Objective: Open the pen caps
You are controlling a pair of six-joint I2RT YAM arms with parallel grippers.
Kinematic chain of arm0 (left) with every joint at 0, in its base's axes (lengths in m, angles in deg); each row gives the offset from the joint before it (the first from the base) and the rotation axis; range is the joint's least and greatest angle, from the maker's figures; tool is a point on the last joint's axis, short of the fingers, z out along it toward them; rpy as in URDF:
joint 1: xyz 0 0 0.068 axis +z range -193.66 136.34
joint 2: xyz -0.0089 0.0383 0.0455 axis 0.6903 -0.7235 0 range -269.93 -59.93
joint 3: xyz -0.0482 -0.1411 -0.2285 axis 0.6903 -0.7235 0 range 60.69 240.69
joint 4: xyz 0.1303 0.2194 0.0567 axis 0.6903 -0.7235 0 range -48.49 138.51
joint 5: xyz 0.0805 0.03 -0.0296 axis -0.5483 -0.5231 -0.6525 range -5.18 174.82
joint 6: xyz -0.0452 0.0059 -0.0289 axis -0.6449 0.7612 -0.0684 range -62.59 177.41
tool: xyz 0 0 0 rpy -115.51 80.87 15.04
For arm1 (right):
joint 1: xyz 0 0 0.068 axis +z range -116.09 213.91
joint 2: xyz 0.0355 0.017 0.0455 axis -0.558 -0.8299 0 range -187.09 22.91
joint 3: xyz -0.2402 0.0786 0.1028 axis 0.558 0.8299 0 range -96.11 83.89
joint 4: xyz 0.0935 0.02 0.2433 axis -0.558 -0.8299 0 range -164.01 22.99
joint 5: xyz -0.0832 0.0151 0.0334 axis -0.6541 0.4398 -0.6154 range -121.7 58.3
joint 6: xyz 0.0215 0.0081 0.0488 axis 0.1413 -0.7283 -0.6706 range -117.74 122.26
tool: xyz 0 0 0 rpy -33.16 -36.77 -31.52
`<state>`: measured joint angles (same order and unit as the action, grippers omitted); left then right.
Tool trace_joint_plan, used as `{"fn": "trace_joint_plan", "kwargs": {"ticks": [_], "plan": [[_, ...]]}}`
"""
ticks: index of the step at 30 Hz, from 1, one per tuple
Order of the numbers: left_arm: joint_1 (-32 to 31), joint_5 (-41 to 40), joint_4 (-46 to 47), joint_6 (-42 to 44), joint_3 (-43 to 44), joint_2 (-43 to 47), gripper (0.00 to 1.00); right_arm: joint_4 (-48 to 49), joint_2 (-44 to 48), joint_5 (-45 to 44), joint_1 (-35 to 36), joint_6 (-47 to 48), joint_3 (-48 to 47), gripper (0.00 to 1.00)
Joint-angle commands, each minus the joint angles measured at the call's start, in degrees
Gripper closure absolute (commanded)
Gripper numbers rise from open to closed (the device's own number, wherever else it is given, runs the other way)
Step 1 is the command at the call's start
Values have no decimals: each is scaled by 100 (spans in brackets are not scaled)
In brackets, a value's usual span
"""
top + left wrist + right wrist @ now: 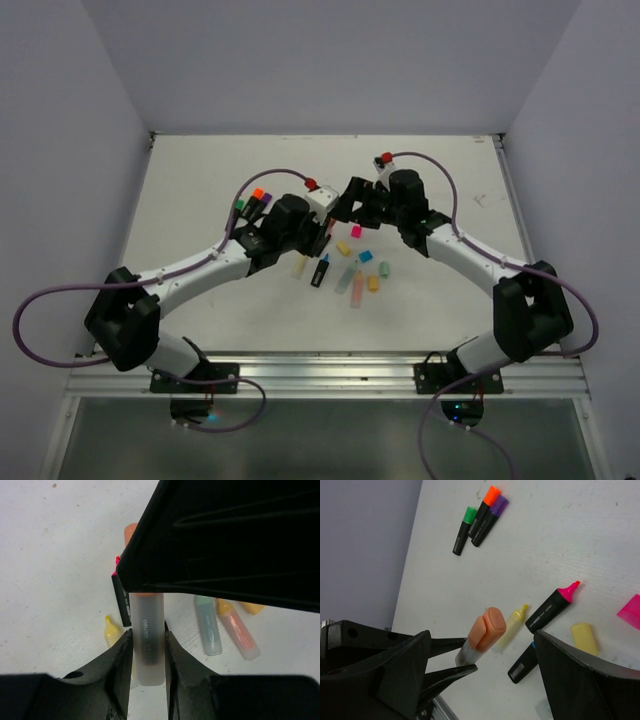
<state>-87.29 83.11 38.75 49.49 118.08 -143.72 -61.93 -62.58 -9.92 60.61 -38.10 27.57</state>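
Note:
My left gripper [148, 645] is shut on the frosted body of a pastel pen [147, 645] and holds it above the table. Its peach cap [488, 626] is on and points towards my right gripper [481, 634]. That gripper is open, with one jaw on each side of the cap and a gap to both. In the top view the two grippers meet at mid-table [335, 215]. Three capped black pens with green [469, 515], orange [492, 494] and purple [500, 503] caps lie together at the far left.
Uncapped pens lie below the grippers: a pink-tipped black one [552, 607], a yellow one [512, 622], a mint one [207, 625], a peach one [237, 630]. Loose yellow [583, 637] and pink [632, 612] caps lie beside them. Purple cables arc from both arms.

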Motion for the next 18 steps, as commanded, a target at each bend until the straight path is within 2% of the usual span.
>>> {"fn": "trace_joint_plan", "kwargs": {"ticks": [1, 4, 16, 18], "plan": [[-22, -31, 308, 142, -17, 223, 85, 178, -55, -209, 99, -130, -240, 12], [-13, 4, 325, 142, -17, 223, 85, 168, -81, -192, 108, -104, -222, 17], [-22, 110, 369, 142, -17, 249, 85, 476, -248, 46, 125, -271, -205, 51], [-22, 127, 387, 142, -17, 293, 85, 520, -301, 63, 125, -297, -187, 53]]}}
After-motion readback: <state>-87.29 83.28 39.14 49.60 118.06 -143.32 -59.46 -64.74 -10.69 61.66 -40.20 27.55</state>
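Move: The coral cap, on top of the clear highlighter the left hand holds upright, sits almost between the right hand's open fingers: about 1 cm ahead, 1 cm left and 1 cm below. From the left hand it is some 3 cm ahead, 2 cm right and 4 cm up. On the table, 18 cm below the right hand, lie the pink-tipped highlighter 2 cm back and 4 cm left, the yellow cap 3 cm back and 2 cm right, and the pink cap 1 cm ahead and 5 cm right. The coral cap is being closed in on from both sides: the right hand's fingers go from nearly wide open to about half open around it, while that hand eases only about 1 cm left and slightly down towards it. The left hand stays put and keeps its pinch on the clear barrel; whether the right fingers touch the cap yet can't be made out. ##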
